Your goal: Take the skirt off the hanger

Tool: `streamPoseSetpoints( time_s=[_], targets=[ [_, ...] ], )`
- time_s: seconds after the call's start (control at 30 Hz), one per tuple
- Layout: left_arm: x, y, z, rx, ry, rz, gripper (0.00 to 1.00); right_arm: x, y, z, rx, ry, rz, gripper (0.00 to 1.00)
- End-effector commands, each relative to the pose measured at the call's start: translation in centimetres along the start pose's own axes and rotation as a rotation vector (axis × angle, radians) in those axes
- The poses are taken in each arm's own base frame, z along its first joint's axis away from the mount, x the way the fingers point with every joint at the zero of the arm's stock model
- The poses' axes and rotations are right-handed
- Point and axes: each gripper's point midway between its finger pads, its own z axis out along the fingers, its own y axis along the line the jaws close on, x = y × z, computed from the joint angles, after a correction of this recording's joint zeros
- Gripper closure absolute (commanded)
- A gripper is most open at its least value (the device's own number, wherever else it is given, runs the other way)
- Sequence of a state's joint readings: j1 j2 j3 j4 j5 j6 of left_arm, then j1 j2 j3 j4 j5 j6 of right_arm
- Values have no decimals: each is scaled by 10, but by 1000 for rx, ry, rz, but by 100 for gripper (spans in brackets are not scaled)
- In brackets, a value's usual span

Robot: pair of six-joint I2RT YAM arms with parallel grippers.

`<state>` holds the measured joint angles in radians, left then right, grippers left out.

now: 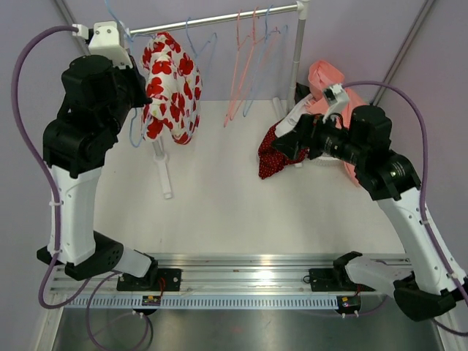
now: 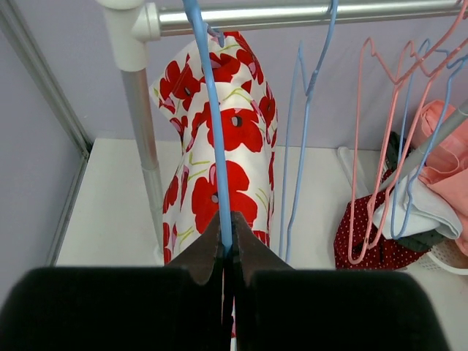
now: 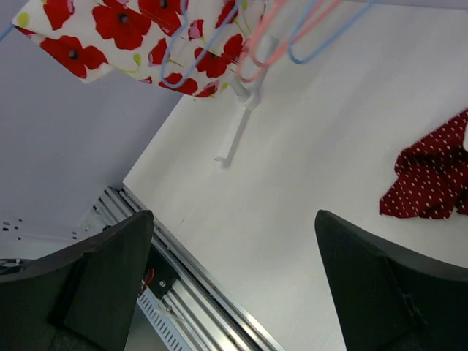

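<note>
The skirt (image 1: 170, 91), white with red poppies, hangs from a blue hanger (image 2: 214, 124) that my left gripper holds, off the clothes rail (image 1: 219, 20), at the back left. My left gripper (image 2: 227, 219) is shut on the blue hanger's wire just in front of the skirt (image 2: 227, 139), with the wire pinched between the fingertips. In the top view the left gripper (image 1: 146, 99) sits against the skirt's left side. My right gripper (image 3: 234, 227) is open with nothing between its fingers, and hovers over the table at the right (image 1: 289, 124). The skirt's hem (image 3: 124, 29) shows at the top of the right wrist view.
Several bare pink and blue hangers (image 1: 245, 66) hang on the rail to the right of the skirt. A dark red dotted garment (image 1: 276, 153) lies on the table under the right gripper. Pink clothes (image 1: 329, 77) are piled in a white basket (image 2: 453, 256) at the back right. The rack's foot (image 1: 164, 172) juts forward.
</note>
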<state>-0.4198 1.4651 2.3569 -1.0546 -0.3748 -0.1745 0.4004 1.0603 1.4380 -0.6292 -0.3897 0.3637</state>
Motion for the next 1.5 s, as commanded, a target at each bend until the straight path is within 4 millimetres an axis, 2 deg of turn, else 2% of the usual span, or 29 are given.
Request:
streamPoseSetpoints(
  time_s=[0.0, 0.03, 0.07, 0.1, 0.13, 0.17, 0.2, 0.23, 0.27, 0.3, 0.33, 0.37, 0.43, 0.47, 0.57, 0.83, 0.93, 1.03, 1.17, 1.27, 1.3, 1.4, 1.43, 1.47],
  targets=[
    [-26, 3, -21, 19, -108, -47, 100, -43, 82, 6, -156, -88, -165, 0],
    [-26, 4, -24, 21, -111, -51, 100, -55, 101, 3, -182, -102, -182, 1],
    [-24, 3, -27, 27, -106, -58, 100, -53, 109, 9, -190, -89, -195, 0],
    [-26, 5, -36, 32, -118, -69, 100, -39, 125, 29, -202, -44, -215, 1],
    [-27, 7, -40, 34, -122, -79, 100, -43, 138, 30, -217, -54, -232, 1],
    [-23, 7, -41, 35, -113, -79, 100, -31, 146, 47, -217, -18, -245, 0],
    [-25, 9, -47, 39, -121, -85, 100, -20, 164, 52, -233, -8, -272, 1],
    [-24, 9, -49, 39, -120, -92, 100, -17, 177, 54, -249, -12, -282, 1],
    [-20, 8, -49, 49, -109, -93, 100, -4, 182, 70, -237, 11, -299, 1],
    [-19, 7, -50, 55, -106, -95, 100, 1, 186, 76, -224, 8, -311, 1],
    [-19, 7, -55, 66, -109, -104, 100, 12, 203, 79, -259, 19, -322, 0],
    [-18, 6, -57, 75, -105, -107, 100, 24, 205, 91, -252, 40, -331, 1],
    [-20, 4, -64, 98, -109, -123, 100, 37, 215, 102, -261, 48, -327, 1],
    [-20, 3, -67, 113, -109, -128, 100, 47, 217, 111, -259, 64, -329, 1],
    [-20, -1, -76, 146, -106, -144, 100, 52, 222, 127, -248, 46, -323, 1],
    [-21, -10, -94, 232, -102, -186, 100, 40, 213, 166, -124, -46, -357, 1],
    [-22, -15, -100, 265, -103, -201, 100, 45, 213, 181, -107, -45, -364, 1],
    [-24, -26, -110, 342, -106, -215, 100, 60, 212, 198, -95, -25, -362, 0],
    [-30, -27, -119, 368, -126, -222, 100, 70, 205, 206, -66, -10, -360, 4],
    [-32, -27, -125, 380, -131, -222, 100, 77, 198, 209, -49, -5, -358, 16],
    [-32, -27, -127, 386, -132, -226, 100, 84, 193, 211, -37, 9, -364, 29],
    [-34, -29, -133, 406, -139, -240, 100, 89, 187, 213, -20, 6, -363, 50],
    [-35, -29, -134, 412, -142, -242, 100, 88, 188, 211, -23, 2, -361, 78],
    [-36, -29, -137, 415, -146, -246, 100, 85, 188, 210, -23, -11, -358, 90]
  ],
)
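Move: The left hand already holds the near side of a blue hanger; the floral skirt hangs on its far side, roughly 15 cm ahead, 3 to the right and 6 below. The rack's left corner is about 22 ahead, 5 left and 10 above that hand, and an empty blue hanger is 22 ahead and 10 right at hand height. From the open right hand the skirt is some 31 cm left, 12 ahead and 6 higher; empty pink hangers hang about 20 ahead, 8 left and 8 above. The right fingers shut on the skirt's lower right part after the hand sweeps about 30 cm left, arching up and back first, then dropping and coming forward again to end some 6 cm lower. Meanwhile the left hand keeps its grip on the hanger and draws it back about 11 cm from the rack, turning roughly 15 degrees clockwise and rolling about as much. ##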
